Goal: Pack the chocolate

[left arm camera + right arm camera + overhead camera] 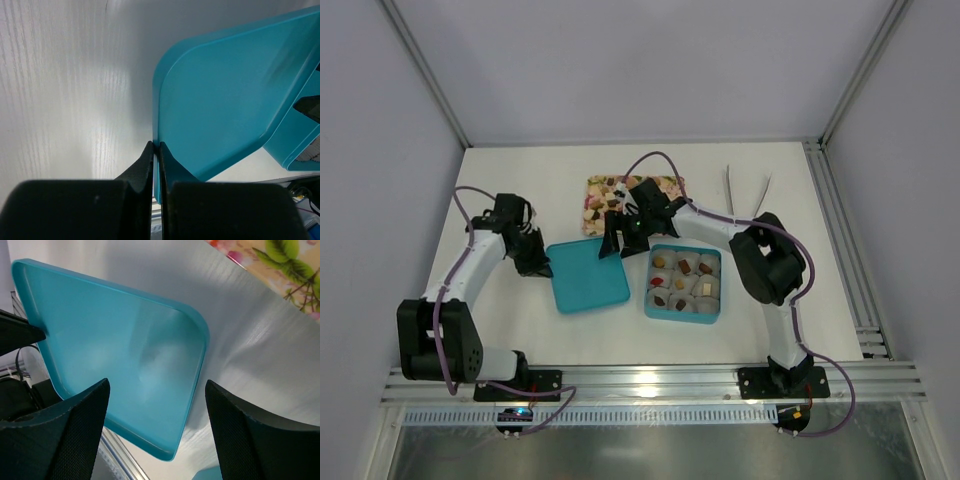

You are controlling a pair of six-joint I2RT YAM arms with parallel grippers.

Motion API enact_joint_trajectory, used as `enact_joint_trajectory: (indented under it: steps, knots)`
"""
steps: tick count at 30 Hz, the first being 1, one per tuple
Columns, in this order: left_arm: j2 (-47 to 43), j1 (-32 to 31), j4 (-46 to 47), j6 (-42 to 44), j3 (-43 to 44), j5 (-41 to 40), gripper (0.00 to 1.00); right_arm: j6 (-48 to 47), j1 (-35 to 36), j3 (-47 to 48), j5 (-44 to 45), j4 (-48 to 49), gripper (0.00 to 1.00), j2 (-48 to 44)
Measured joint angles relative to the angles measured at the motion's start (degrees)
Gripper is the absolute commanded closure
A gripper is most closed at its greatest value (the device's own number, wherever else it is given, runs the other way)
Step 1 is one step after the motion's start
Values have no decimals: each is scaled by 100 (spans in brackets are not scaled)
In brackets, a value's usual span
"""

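Note:
Several chocolate pieces (pixel 684 266) sit in crinkled cups inside a teal box (pixel 648 300) right of centre. More chocolate (pixel 607 186) lies on the flowered tray (pixel 592 215) behind it. A teal lid (pixel 588 275) is held up off the table left of the box, open side up. My left gripper (pixel 533 262) is shut on the lid's left rim (pixel 156 120), one finger on each side of the wall. My right gripper (pixel 613 240) hangs open over the lid's far right part (pixel 135 365), and the lid's rim is between its fingers (pixel 82 415).
A pair of pale tweezers (pixel 746 192) lies at the back right. The right arm reaches across the flowered tray. Metal rails (pixel 850 260) run along the table's right edge and its near edge.

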Motion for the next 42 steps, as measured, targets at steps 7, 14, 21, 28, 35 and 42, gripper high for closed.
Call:
enact_joint_trajectory:
  steps: [7,14,21,28,35,42]
  knots:
    - [-81,101,-76,-2,94,190,100,192,-101,-28,-385,310,22,0]
    - [-164,203,-72,-26,116,385,100,503,-144,-166,-828,767,32,0]
    - [-243,221,-50,-57,116,551,100,1263,-275,-804,-1438,1716,55,-15]
    - [-341,221,-33,-48,116,570,98,1801,-407,-1110,-1790,2295,84,-302]
    - [-610,221,81,-46,116,575,75,2177,-496,-1233,-1928,2682,96,-664]
    - [-927,221,243,-133,140,533,46,2721,-699,-1473,-2094,2953,96,-730]
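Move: The left hand already pinches the blue lid's left rim; the lid's middle lies about 8 cm to its right, 2 cm back and 2 cm below. From the open right hand the lid's middle is some 5 cm to the left, 6 cm back and 4 cm down. The chocolate box sits about 16 cm right of that hand and 7 cm back, the flowered tray 10 cm ahead and 5 cm right, both some 5 cm lower. The right hand pinches the lid's right rim, tilting and rising about 8 cm; the left lets go, rising too. ##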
